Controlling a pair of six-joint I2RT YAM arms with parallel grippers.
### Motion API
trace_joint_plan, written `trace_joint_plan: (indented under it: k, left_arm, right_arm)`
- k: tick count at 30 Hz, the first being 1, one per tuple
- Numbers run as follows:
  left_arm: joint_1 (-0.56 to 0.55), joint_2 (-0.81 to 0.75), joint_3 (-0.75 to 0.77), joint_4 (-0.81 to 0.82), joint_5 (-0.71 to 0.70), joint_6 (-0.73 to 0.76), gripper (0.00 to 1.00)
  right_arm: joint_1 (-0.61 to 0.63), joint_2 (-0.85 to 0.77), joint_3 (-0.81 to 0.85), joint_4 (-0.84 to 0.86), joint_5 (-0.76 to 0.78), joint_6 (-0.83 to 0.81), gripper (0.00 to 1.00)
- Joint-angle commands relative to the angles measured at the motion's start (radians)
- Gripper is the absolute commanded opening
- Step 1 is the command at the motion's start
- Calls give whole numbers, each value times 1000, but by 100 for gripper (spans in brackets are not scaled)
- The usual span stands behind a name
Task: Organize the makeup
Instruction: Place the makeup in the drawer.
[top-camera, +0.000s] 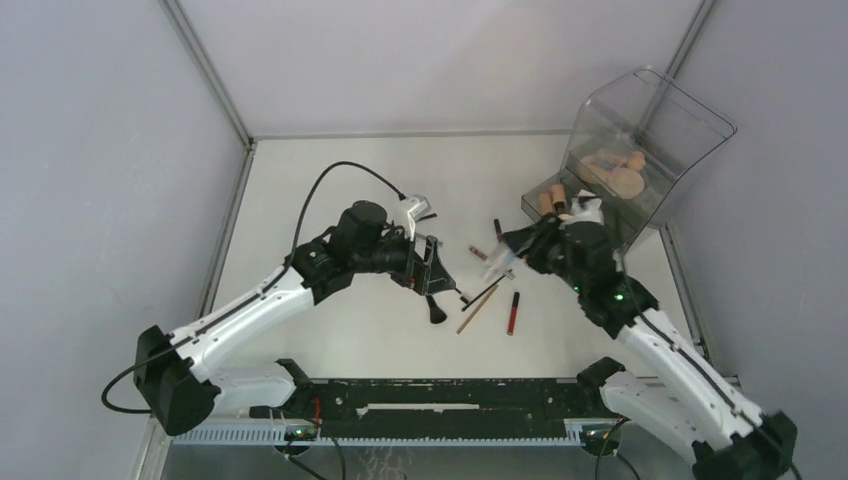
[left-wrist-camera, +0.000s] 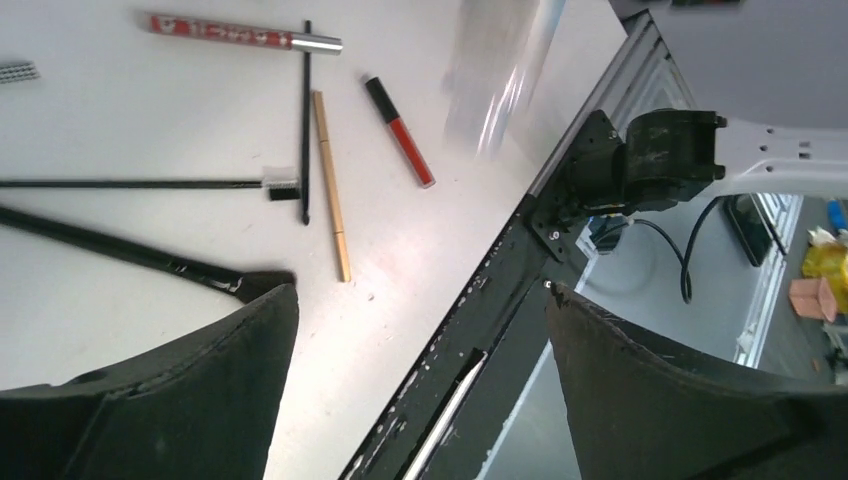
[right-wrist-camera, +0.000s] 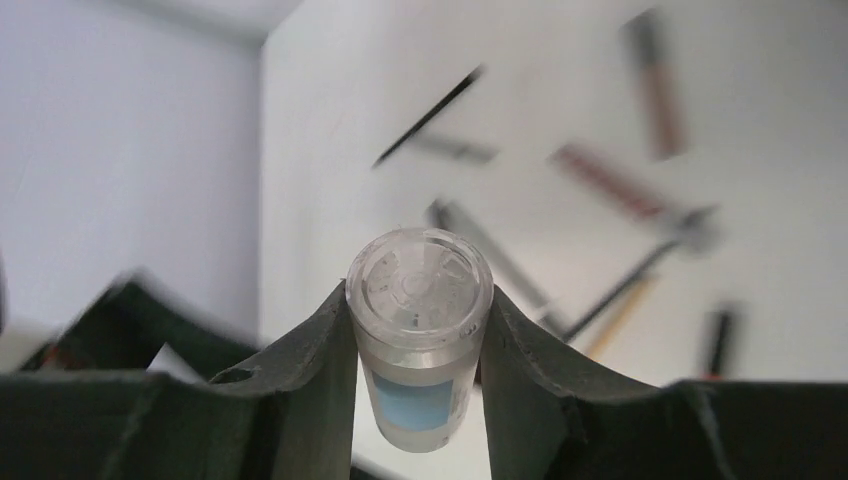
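Loose makeup lies mid-table: a black brush (top-camera: 437, 310), a tan pencil (top-camera: 478, 308), a red lip tube (top-camera: 514, 312) and a thin black wand (top-camera: 485, 293). My left gripper (top-camera: 432, 268) hovers just left of them, open with nothing between its fingers (left-wrist-camera: 420, 295). Its camera shows the gold pencil (left-wrist-camera: 330, 185), the red lip tube (left-wrist-camera: 400, 130), a red tube with a silver cap (left-wrist-camera: 245, 35) and the black brush handle (left-wrist-camera: 140, 255). My right gripper (top-camera: 512, 250) is shut on a clear frosted bottle (right-wrist-camera: 420, 330) with a blue label, held above the table.
The smoky clear organizer box (top-camera: 640, 150) stands at the back right, with beige compacts and tan bottles inside. Grey walls close in the table at the back and both sides. The black rail (top-camera: 450, 405) with the arm bases runs along the near edge.
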Motion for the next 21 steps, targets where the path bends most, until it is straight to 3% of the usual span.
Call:
trace_joint_plan:
  k: [1,5,12,16,21]
  left_arm:
    - [-4,-110,53,-88,-134,75,96]
    - [-3,-157,29,-104,-203,70,96]
    - [-3,-163,7,-99,-232,52,96]
    - [-3,-163,-4,-97,-232,52,96]
    - [-4,-161,-15,-101,-234,53,96]
  right_arm:
    - [-220,-148,47,-296,234,-133,0]
    - [-378,-176,68,-381,401,-244,0]
    - [-505,-52,134,-368,530,-306,0]
    - [-572,12,140,-278,447,-353,0]
    - [-651,131,205,-298,277,-333,0]
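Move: The open drawer, where the right hand is taking the clear bottle it holds, has its middle roughly 18 cm to that hand's right, 12 cm ahead and 17 cm below. In the drawer, the white box lies about 20 cm right and 15 cm ahead, the foundation bottles about 12 cm right and 16 cm ahead. On the table, the pink lip gloss lies 3 cm ahead and 1 cm left, some 21 cm down. From the empty left hand, the drawer is about 29 cm right and 18 cm ahead. Sweeping fast to the right, then easing off, the right hand carries the clear bottle about 25 cm from above the lip gloss to the drawer, sinking slightly late on. Its wrist turns some 45 degrees clockwise, rolling left side down and tipping the fingers lower; the grip holds. The left hand, already open and empty, draws off about 4 cm left and a little up. ##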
